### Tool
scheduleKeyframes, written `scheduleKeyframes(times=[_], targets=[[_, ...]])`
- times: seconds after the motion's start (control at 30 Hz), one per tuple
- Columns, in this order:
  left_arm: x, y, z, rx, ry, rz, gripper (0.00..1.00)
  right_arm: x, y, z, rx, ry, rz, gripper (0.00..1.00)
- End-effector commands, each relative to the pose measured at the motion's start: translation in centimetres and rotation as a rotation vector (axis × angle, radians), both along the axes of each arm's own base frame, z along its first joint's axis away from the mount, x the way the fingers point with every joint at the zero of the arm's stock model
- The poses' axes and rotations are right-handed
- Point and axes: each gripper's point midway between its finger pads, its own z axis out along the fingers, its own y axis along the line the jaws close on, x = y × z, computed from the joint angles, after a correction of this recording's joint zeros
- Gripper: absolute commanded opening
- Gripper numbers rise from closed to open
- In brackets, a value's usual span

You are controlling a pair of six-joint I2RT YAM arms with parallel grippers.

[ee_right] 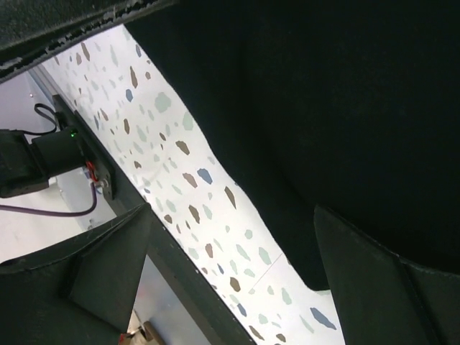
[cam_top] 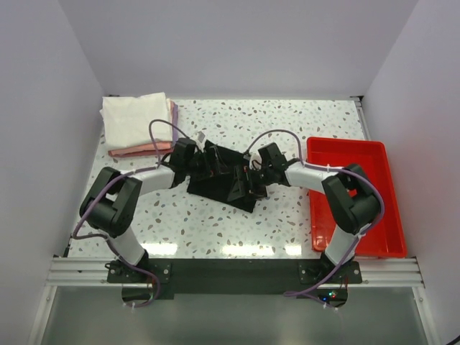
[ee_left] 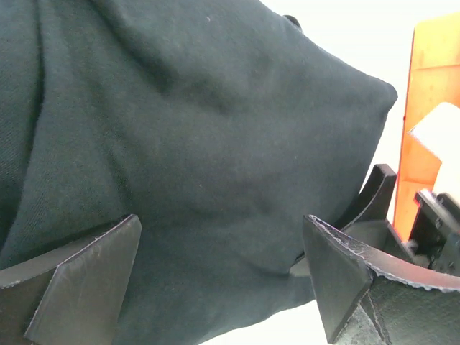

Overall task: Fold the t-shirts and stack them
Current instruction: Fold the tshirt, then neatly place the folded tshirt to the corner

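Observation:
A plain black t-shirt (cam_top: 228,181) lies partly folded in the middle of the table, and both arms reach in over it. My left gripper (cam_top: 205,165) hovers over its left part, open. In the left wrist view the black t-shirt (ee_left: 208,144) fills the frame, and the gripper (ee_left: 223,277) stands wide with cloth below the gap. My right gripper (cam_top: 253,177) is at the shirt's right side, open. In the right wrist view it (ee_right: 237,277) stands over the black t-shirt's (ee_right: 345,108) edge, with cloth partly between the fingers. Folded white (cam_top: 135,117), pink (cam_top: 133,152) and lavender (cam_top: 175,112) t-shirts are stacked at the back left.
A red plastic tray (cam_top: 353,192) lies along the table's right side, also in the left wrist view as an orange-red wall (ee_left: 431,108). The speckled tabletop (cam_top: 287,118) ends at white walls behind and at a metal rail (cam_top: 230,272) in front.

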Motion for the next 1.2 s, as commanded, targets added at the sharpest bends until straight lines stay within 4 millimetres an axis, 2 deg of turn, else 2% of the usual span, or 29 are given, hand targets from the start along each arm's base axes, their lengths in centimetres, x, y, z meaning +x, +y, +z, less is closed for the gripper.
scheduleKeyframes(times=[0.0, 0.03, 0.07, 0.13, 0.17, 0.27, 0.33, 0.37, 0.43, 0.5, 0.53, 0.57, 0.6, 0.63, 0.7, 0.73, 0.87, 1.03, 1.17], targets=[[-2.5, 2.4, -2.0, 0.071, 0.055, 0.052, 1.00, -1.2, -2.0, -2.0, -0.081, -0.011, 0.007, 0.99], [-3.7, 2.8, -2.7, 0.072, 0.079, 0.055, 1.00, -1.9, -2.3, -2.2, -0.083, -0.001, 0.013, 0.99], [-4.0, 2.6, -1.5, 0.051, 0.050, 0.049, 1.00, -2.0, -2.4, -1.5, -0.073, -0.024, 0.018, 0.99], [-5.9, 2.7, -1.4, 0.048, 0.056, 0.035, 1.00, -3.0, -2.7, -1.2, -0.061, -0.029, 0.036, 0.99], [-6.3, 2.8, -0.3, 0.046, 0.030, 0.040, 1.00, -3.3, -2.8, -0.3, -0.046, -0.048, 0.051, 0.99], [-7.7, 3.5, 1.3, 0.082, 0.014, 0.063, 1.00, -4.1, -2.8, 1.5, -0.026, -0.077, 0.098, 0.99], [-7.7, 3.6, 2.8, 0.076, -0.019, 0.070, 1.00, -3.9, -2.5, 4.2, 0.007, -0.140, 0.112, 0.99], [-7.8, 3.8, 4.3, 0.065, -0.048, 0.077, 1.00, -3.9, -2.4, 5.6, 0.023, -0.163, 0.129, 0.99], [-7.4, 4.4, 6.1, 0.069, -0.091, 0.105, 1.00, -3.5, -2.0, 9.3, 0.070, -0.254, 0.148, 0.99], [-7.5, 6.0, 7.2, 0.110, -0.117, 0.166, 1.00, -3.0, -2.8, 11.0, 0.038, -0.317, 0.118, 0.99], [-7.5, 6.4, 7.7, 0.123, -0.126, 0.183, 1.00, -2.7, -3.0, 13.1, 0.045, -0.382, 0.100, 0.99], [-7.8, 7.9, 7.4, 0.175, -0.117, 0.229, 1.00, -2.5, -3.7, 13.6, 0.017, -0.396, 0.068, 0.99], [-7.4, 9.4, 7.3, 0.233, -0.126, 0.296, 1.00, -1.3, -4.7, 14.0, -0.043, -0.444, -0.003, 0.99], [-7.2, 10.2, 7.3, 0.255, -0.122, 0.329, 1.00, -1.0, -5.6, 15.8, -0.052, -0.510, -0.059, 0.99], [-7.4, 11.6, 6.7, 0.292, -0.102, 0.367, 1.00, 0.4, -7.8, 16.8, -0.131, -0.580, -0.202, 0.99], [-7.4, 12.3, 6.0, 0.298, -0.084, 0.382, 1.00, 0.3, -8.7, 17.8, -0.135, -0.621, -0.252, 0.99], [-6.4, 11.7, 4.3, 0.257, -0.069, 0.340, 1.00, 0.3, -11.7, 18.3, -0.195, -0.677, -0.395, 0.99], [-4.4, 10.6, 2.7, 0.270, -0.053, 0.290, 1.00, -0.5, -12.7, 17.4, -0.243, -0.667, -0.383, 0.99], [-2.9, 11.4, 1.2, 0.327, -0.043, 0.336, 0.99, -0.6, -12.8, 16.3, -0.276, -0.660, -0.350, 0.99]])
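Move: The folded black t-shirt lies flat under both open hands, askew. Its middle is about 6 cm right of the left hand and 4 cm back, and roughly 5 cm left of the right hand and 2 cm ahead. Its left edge runs some 7 cm left of the left hand and 1 cm back; the shirt stack stands about 28 cm left of that hand and 15 cm ahead. The red bin's middle is some 41 cm right of the right hand and 6 cm back. The folded t-shirt is dragged back under the open fingertips of both hands, about 8 cm by the left and 4 cm by the right. Then both lift off: the left arcs left and comes down with open fingers straddling the shirt's left edge, turning counter-clockwise; the right rises steeply and swings right towards the bin, its fingers coming round to point more forward. ##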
